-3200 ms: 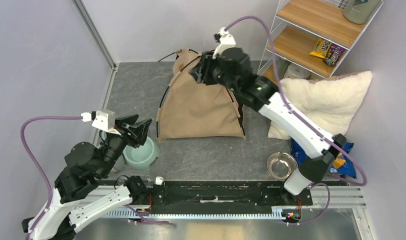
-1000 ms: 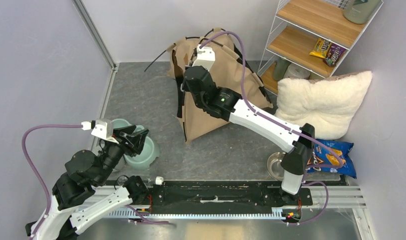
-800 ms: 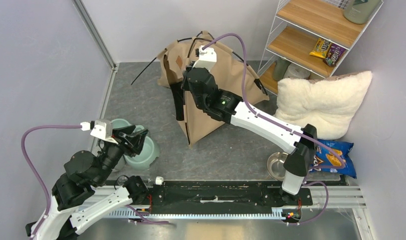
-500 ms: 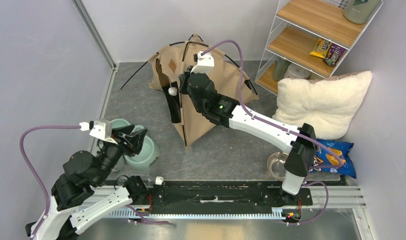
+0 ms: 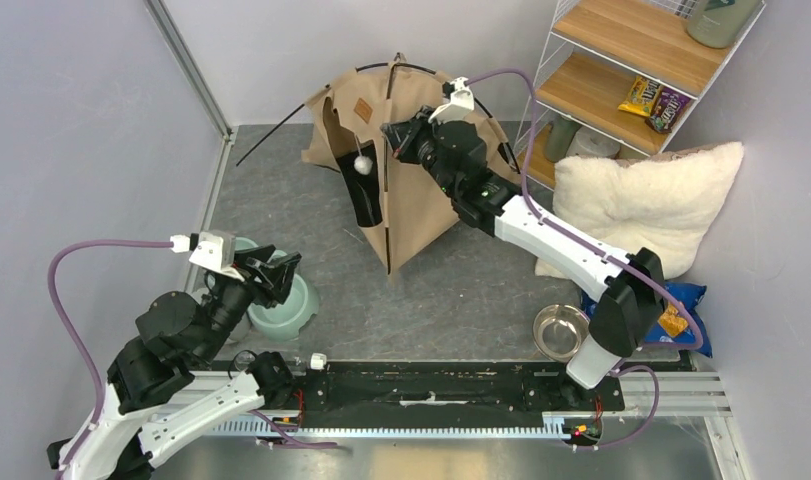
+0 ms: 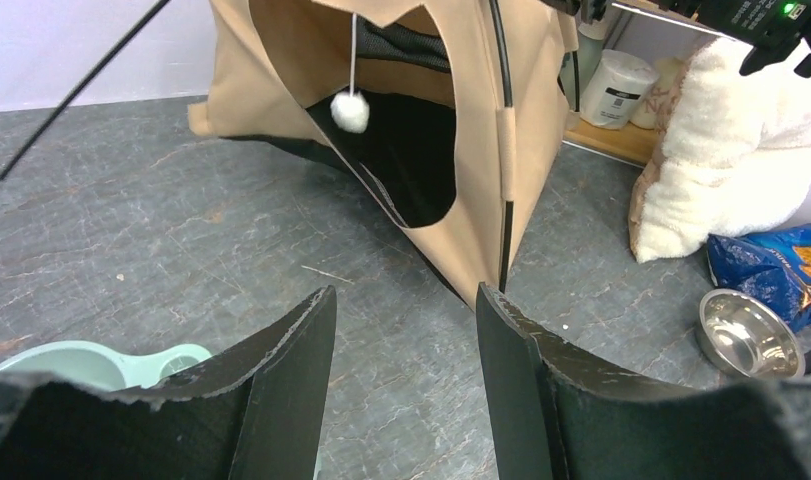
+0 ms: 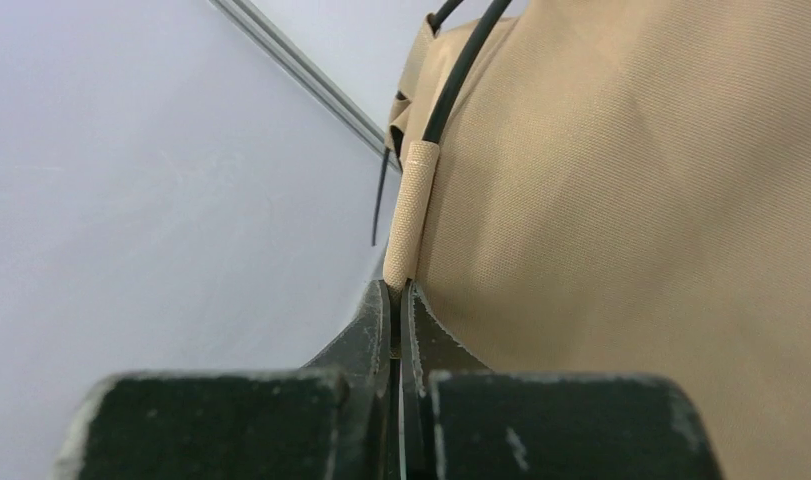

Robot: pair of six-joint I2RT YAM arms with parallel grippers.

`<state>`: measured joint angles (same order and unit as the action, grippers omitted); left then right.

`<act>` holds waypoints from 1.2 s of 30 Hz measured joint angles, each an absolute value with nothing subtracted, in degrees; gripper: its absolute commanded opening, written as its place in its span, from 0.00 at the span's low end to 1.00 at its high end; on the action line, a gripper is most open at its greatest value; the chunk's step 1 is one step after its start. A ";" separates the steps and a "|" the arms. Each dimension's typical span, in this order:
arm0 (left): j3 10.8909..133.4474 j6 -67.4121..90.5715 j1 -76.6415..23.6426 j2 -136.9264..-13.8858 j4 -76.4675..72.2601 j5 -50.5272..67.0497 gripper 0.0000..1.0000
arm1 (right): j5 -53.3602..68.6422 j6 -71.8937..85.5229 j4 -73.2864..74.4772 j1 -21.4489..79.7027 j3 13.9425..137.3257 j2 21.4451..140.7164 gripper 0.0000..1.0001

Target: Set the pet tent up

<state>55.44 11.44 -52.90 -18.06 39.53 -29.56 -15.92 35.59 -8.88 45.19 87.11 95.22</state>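
Observation:
The pet tent (image 5: 421, 190) is tan fabric with thin black crossing poles and stands tilted at the back of the floor. Its dark arched doorway (image 5: 364, 190) faces front-left, with a white pompom (image 5: 362, 162) hanging in it. My right gripper (image 5: 394, 135) is high on the tent's side. In the right wrist view it (image 7: 398, 287) is shut on a tan pole sleeve (image 7: 411, 215) of the pet tent (image 7: 631, 200). My left gripper (image 5: 281, 268) hovers open above a mint bowl. In its own view it (image 6: 406, 292) holds nothing and faces the pet tent (image 6: 481, 150).
A mint double bowl (image 5: 281, 312) sits by the left arm and a steel bowl (image 5: 561, 330) by the right arm's base. A fluffy white pillow (image 5: 651, 200) and a blue snack bag (image 5: 681, 320) lie at the right. A wire shelf (image 5: 621, 70) stands back right. A loose pole end (image 5: 271, 140) juts out left.
The right gripper has moved a little with the tent, turning it so the doorway and pompom face front-left. The left arm has barely moved.

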 measured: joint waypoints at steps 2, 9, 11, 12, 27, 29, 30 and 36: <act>55.46 11.42 -52.90 -18.68 39.03 -29.58 0.60 | -13.69 37.34 -10.37 43.81 87.11 95.09 0.00; 55.66 11.44 -53.01 -19.57 38.79 -29.52 0.60 | -2.72 43.24 -14.02 42.57 87.55 96.14 0.00; 55.66 11.44 -53.01 -19.57 38.76 -29.54 0.60 | 0.30 44.40 -14.66 42.06 87.55 96.40 0.00; 55.66 11.44 -53.01 -19.59 38.74 -29.54 0.60 | 2.04 44.99 -14.92 41.65 87.55 96.42 0.00; 56.25 11.42 -53.01 -20.18 38.44 -29.43 0.60 | 19.31 30.87 -2.83 33.30 85.21 96.14 0.33; 56.25 11.42 -53.01 -20.18 38.41 -29.43 0.60 | 19.42 28.18 1.10 31.79 85.27 97.25 0.49; 56.25 11.40 -53.01 -20.18 38.41 -29.43 0.60 | 19.18 27.49 2.63 31.31 85.27 97.49 0.55; 56.25 10.94 -53.01 -20.36 38.41 -29.52 0.61 | 16.27 25.21 7.84 31.27 85.27 96.33 0.75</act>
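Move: The right fingers are already shut on the tent's black pole just by its tan sleeve. From them the tent's label is about 6 cm ahead, 5 cm left and 7 cm lower; the white pompom hangs roughly level with them front to back, 6 cm left and 16 cm down. The tent's near bottom corner lies some 18 cm back, 2 cm left and 36 cm below. From the idle left gripper the gripped pole is about 24 cm ahead and 18 cm right, at nearly its height. Keep the right fingers shut on the pole and ease it a couple of centimetres up, left and back while turning the hand about 20 degrees counter-clockwise, to swing the tent around. Then sink quickly some 12 cm, going about 7 cm right, roll the hand back the other way with the fingers tipping slightly down, and open wide on the way down to let go of the pole. ##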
